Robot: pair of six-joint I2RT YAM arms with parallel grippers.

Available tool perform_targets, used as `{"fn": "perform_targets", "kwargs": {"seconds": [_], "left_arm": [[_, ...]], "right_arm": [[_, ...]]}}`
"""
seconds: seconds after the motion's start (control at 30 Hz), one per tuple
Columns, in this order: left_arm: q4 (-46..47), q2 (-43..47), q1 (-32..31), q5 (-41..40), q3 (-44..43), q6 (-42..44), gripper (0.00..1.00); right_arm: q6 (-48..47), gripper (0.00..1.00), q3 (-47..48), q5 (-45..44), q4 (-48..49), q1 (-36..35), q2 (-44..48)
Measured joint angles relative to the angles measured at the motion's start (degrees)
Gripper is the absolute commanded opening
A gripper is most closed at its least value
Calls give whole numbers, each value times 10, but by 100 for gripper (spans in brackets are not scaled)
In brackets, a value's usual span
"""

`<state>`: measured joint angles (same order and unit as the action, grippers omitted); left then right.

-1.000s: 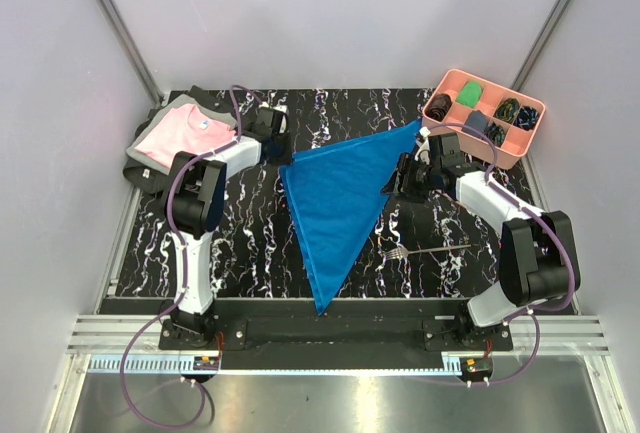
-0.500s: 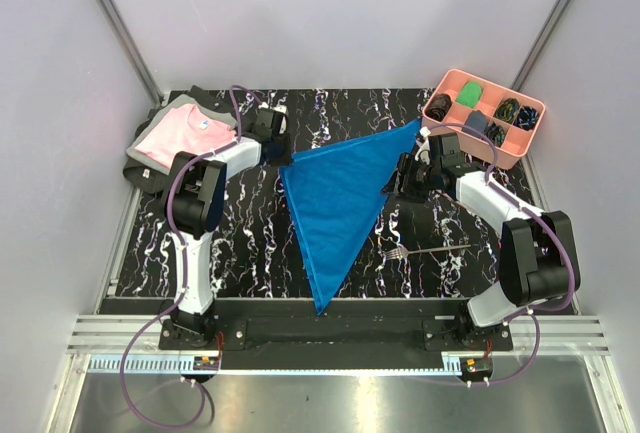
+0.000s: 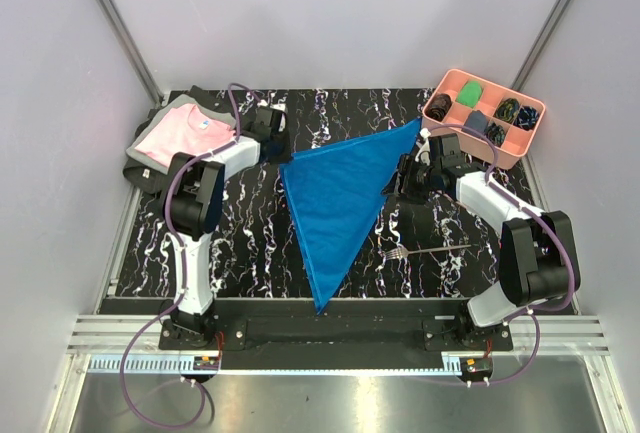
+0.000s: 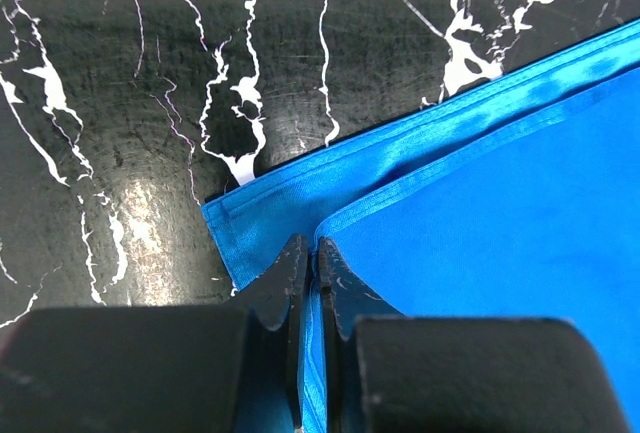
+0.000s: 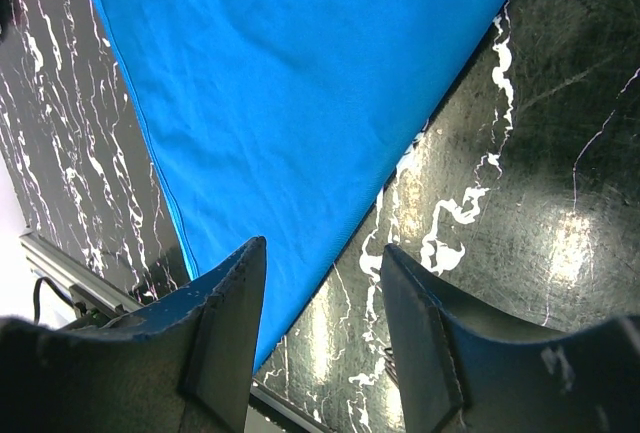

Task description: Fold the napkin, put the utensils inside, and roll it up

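The napkin [image 3: 340, 198] is a shiny blue cloth folded into a triangle on the black marbled table, its long point toward the near edge. My left gripper [image 3: 279, 155] is at its left corner. In the left wrist view the gripper [image 4: 308, 253] is shut on the hem of the upper layer of the napkin [image 4: 480, 203], and the lower layer's corner shows just beyond. My right gripper [image 3: 398, 186] hangs open over the napkin's right edge; between its fingers [image 5: 325, 273] I see the napkin [image 5: 300, 83] edge and bare table. A silver fork [image 3: 425, 250] lies to the napkin's right.
A pink compartment tray [image 3: 510, 159] with small cloth bundles stands at the far right corner. A folded pink shirt [image 3: 180, 133] on top of grey and black clothes lies at the far left. The table's near edge runs along the arm bases.
The left wrist has hardly moved. The napkin, the fork and the right arm look the same.
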<state>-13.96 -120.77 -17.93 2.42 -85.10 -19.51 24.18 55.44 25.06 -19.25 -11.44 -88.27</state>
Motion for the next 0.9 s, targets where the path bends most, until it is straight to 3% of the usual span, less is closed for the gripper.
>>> {"fn": "perform_targets", "kwargs": {"seconds": [0.7,0.73,0.9], "left_arm": [[0,7,10,-7,-3,0,6],[-1,7,10,-8,-4,1,9],[-1,7,10,-10,-12,1,50]], "right_arm": [[0,58,-4,1,-2,0,0],[0,59,-4,1,-2,0,0],[0,62,-4,-3,-4,1,0]]}}
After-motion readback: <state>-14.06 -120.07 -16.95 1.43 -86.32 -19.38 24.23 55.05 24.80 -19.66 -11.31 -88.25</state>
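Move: The left hand's nearly shut fingertips are on the napkin's folded edge, with its left corner about 2 cm left, 1 cm ahead and 1 cm below. The napkin's middle lies some 13 cm right and 9 cm back, the pink shirt about 23 cm left and 4 cm ahead. From the right hand, that corner is roughly 25 cm left, 7 cm ahead and 7 cm lower. The left hand rises about 1.5 cm, shifting the napkin's edge 1 cm left, then forward, and starts opening its fingers. ##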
